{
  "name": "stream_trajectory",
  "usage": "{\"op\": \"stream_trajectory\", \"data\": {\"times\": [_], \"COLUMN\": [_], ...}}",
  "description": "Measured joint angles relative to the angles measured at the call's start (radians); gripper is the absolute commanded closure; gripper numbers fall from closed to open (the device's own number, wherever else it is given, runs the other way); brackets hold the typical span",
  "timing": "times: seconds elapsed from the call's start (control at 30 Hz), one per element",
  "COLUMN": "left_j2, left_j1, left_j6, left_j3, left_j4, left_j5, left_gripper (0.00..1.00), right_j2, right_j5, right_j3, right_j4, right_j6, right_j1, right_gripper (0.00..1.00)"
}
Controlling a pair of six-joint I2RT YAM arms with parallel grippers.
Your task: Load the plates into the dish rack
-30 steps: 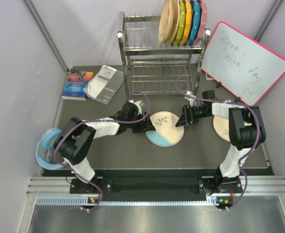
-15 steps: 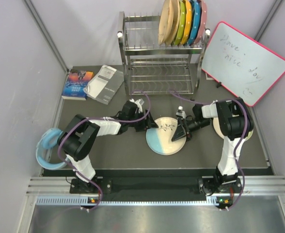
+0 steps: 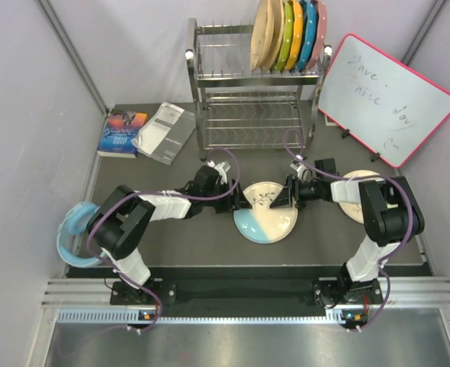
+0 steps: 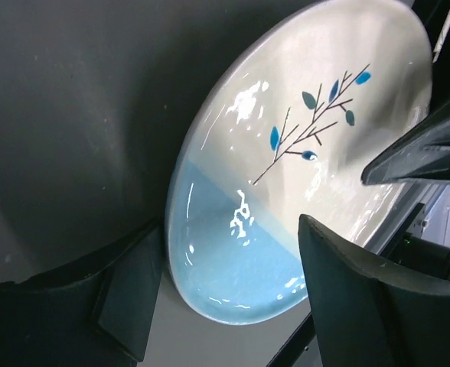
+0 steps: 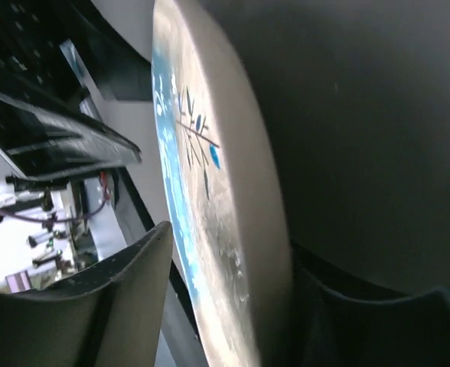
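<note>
The half light-blue plate (image 3: pixel 265 211) with a branch motif lies on the dark table between both grippers. My left gripper (image 3: pixel 242 200) is open, its fingers straddling the plate's blue left rim (image 4: pixel 233 260). My right gripper (image 3: pixel 286 194) is closing, its fingers on either side of the plate's right rim (image 5: pixel 225 229), with a gap at the upper finger. A pale plate (image 3: pixel 360 197) lies on the table under the right arm. Two orange-tinted plates (image 3: pixel 266 34) stand in the top tier of the silver dish rack (image 3: pixel 225 115).
Green, yellow, blue and pink plates (image 3: pixel 301 32) stand beside them in the rack. A whiteboard (image 3: pixel 386 99) leans at the back right. Two books (image 3: pixel 145 130) lie at the back left. A light blue round object (image 3: pixel 73 233) sits by the left arm.
The right gripper moved from the plate's lower right edge up to its right rim. The plate slid slightly to the right, and the left gripper followed it.
</note>
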Motion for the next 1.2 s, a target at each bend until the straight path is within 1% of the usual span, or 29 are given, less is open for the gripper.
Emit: {"op": "stream_trajectory", "data": {"times": [0.07,0.1,0.13,0.23,0.27,0.37,0.43,0.5,0.57,0.6,0.7,0.8,0.87,1.0,1.1,1.2], "left_j2": [-0.016,-0.023,-0.029,-0.044,-0.049,-0.061,-0.088,-0.129,-0.199,-0.233,-0.385,-0.565,-0.704,-0.879,-0.931,-0.944], "left_j1": [0.0,0.0,0.0,-0.002,-0.003,-0.005,0.002,0.035,0.123,0.166,0.336,0.442,0.459,0.453,0.453,0.453], "left_j6": [0.003,0.004,0.006,0.015,0.021,0.061,0.122,0.193,0.291,0.328,0.468,0.58,0.652,0.707,0.706,0.694], "left_j3": [-0.011,-0.014,-0.019,-0.027,-0.027,-0.021,-0.012,-0.008,0.01,0.023,0.093,0.125,0.119,0.04,-0.034,-0.09], "left_j4": [-0.012,-0.018,-0.022,-0.032,-0.039,-0.065,-0.136,-0.221,-0.346,-0.386,-0.502,-0.526,-0.534,-0.531,-0.537,-0.574], "left_j5": [-0.007,-0.011,-0.015,-0.025,-0.027,-0.029,-0.034,-0.028,-0.008,-0.006,0.023,0.021,0.011,-0.004,-0.018,-0.039], "left_gripper": [0.24,0.23,0.22,0.2,0.17,0.11,0.09,0.08,0.07,0.06,0.04,0.04,0.04,0.06,0.07,0.07], "right_j2": [-0.014,-0.018,-0.019,-0.031,-0.041,-0.086,-0.148,-0.222,-0.318,-0.352,-0.439,-0.476,-0.481,-0.46,-0.387,-0.258], "right_j5": [0.022,0.026,0.029,-0.019,-0.014,0.015,0.058,0.113,0.176,0.198,0.262,0.316,0.355,0.428,0.493,0.621], "right_j3": [0.0,0.0,0.0,0.01,0.02,0.053,0.089,0.134,0.222,0.262,0.445,0.666,0.805,1.034,1.25,1.505], "right_j4": [0.04,0.051,0.059,0.049,0.031,-0.08,-0.208,-0.333,-0.486,-0.533,-0.673,-0.752,-0.774,-0.806,-0.811,-0.805], "right_j6": [0.027,0.034,0.038,0.036,0.022,-0.042,-0.119,-0.194,-0.275,-0.303,-0.374,-0.404,-0.408,-0.378,-0.354,-0.36], "right_j1": [0.009,0.01,0.012,0.021,0.027,0.036,0.036,0.035,0.035,0.035,0.037,0.055,0.092,0.204,0.291,0.368], "right_gripper": [0.76,0.96,1.0,1.0,1.0,1.0,1.0,1.0,1.0,1.0,1.0,1.0,1.0,1.0,1.0,1.0]}}
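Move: The blue-and-white plate's rim already sits between the open right fingers, its middle about 6 cm back and 7 cm left, 1 cm lower. From there, the cream plates in the upper rack stand roughly 20 cm ahead, 9 cm left and 37 cm up; the other flat plate lies some 26 cm right, 2 cm back and 2 cm lower. From the left hand the blue-and-white plate's middle is about 5 cm back, 7 cm right, 1 cm lower. Shut the right gripper on the blue-and-white plate's right far rim, then lift it nearly straight up some 49 cm towards the upper rack, tipping the plate's far side up about 75 degrees. Open the left fingers wider and pull the left gripper clear, about 20 cm left and up, dipping at the end. ##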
